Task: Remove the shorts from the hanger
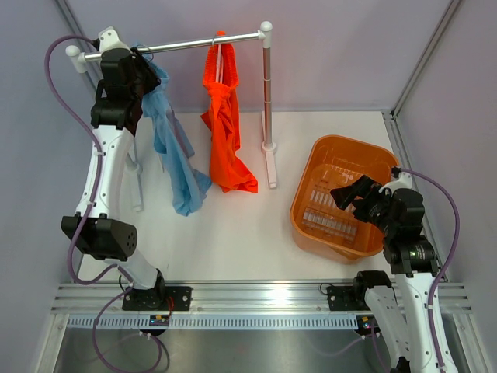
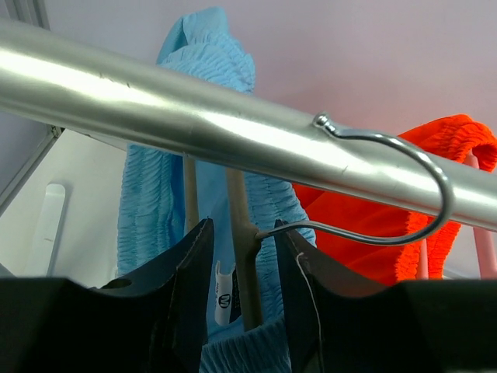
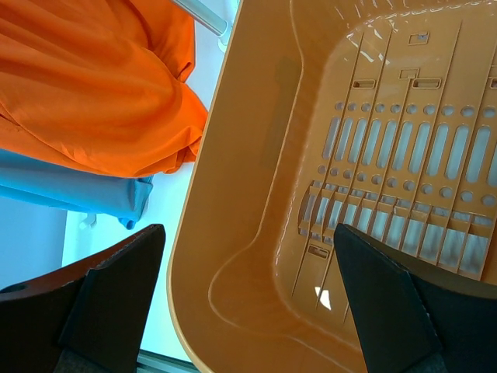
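Light blue shorts [image 1: 175, 155] hang from the rail [image 1: 194, 44] at the left, with orange shorts [image 1: 225, 132] beside them on their own hanger. My left gripper [image 1: 144, 66] is up at the rail by the blue pair. In the left wrist view it [image 2: 242, 233] is closing, its jaws straddling the beige neck of the hanger [image 2: 245, 256]. A narrow gap shows on the left side, and the steel hook [image 2: 435, 167] touches the right finger. Blue waistband [image 2: 147, 202] lies behind the neck. My right gripper [image 1: 353, 193] hovers wide open over the basket, holding nothing.
An orange plastic basket [image 1: 299, 203] stands on the right of the table; its slotted floor and wall [image 3: 256, 155] take up the middle and right of the right wrist view. The rack's post [image 1: 268, 93] and foot stand between the garments and the basket. Grey walls close in behind and beside.
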Tool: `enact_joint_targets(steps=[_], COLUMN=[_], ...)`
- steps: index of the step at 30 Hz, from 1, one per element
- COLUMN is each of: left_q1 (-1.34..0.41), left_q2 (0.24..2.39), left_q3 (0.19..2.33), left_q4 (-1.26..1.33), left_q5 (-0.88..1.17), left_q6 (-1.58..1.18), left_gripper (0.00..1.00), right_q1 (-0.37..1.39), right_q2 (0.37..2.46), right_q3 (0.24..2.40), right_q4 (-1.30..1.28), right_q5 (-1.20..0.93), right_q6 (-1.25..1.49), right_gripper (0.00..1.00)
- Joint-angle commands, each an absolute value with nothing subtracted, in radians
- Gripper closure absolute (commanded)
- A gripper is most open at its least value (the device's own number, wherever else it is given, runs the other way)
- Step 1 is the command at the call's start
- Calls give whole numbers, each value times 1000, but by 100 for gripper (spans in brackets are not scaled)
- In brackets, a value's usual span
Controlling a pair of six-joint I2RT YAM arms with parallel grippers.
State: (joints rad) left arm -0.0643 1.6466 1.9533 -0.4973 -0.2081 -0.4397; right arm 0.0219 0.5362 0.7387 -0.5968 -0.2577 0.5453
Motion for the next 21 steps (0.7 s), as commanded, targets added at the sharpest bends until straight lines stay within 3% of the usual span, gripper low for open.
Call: enact_joint_targets(steps=[1,8,11,12,15,21], left_q1=[-61,-61,-61,-61,-61,-64], left_q2=[1657,1661,1657,1654,1649,1644], left_q3=[1937,1918,1916,1917,1942,2039], left_q4=[-451,-451,-445,-446,-452,-509], left_q5=[-192,-199,-192,-190,-178,-147], left_q6=[-454,-451,-449,-448,-439,-388], left_gripper=[59,59,69,81,100,100], right_q1=[17,17,17,15,17,17], right_q2=[543,545,546,546,548,549], right_q3=[738,733,733,733,732,733], right_q4=[-554,-552,-552,-552,-552,-551], right_q5=[-296,-301,-302,-302,-304,-311], right_q6=[531,531,531,531,531,529], right_gripper=[1,0,1,0,0,1])
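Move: The metal neck of the blue shorts' hanger hook stands between the left hand's half-open fingers, about 1 cm ahead and level. The rack bar crosses about 4 cm above and 1 cm ahead; the blue shorts hang some 18 cm below and 3 cm ahead. The orange shorts hang about 18 cm to the right, 2 cm ahead and 18 cm lower. From the right hand, the hook neck lies about 27 cm ahead, 52 cm left and 19 cm higher. Keep the left gripper just under the bar, pointing forward, and ease it down about 1.5 cm along the hook neck. Then shut the half-open fingers and pinch the neck between the tips, tipping the wrist down only a few degrees. ##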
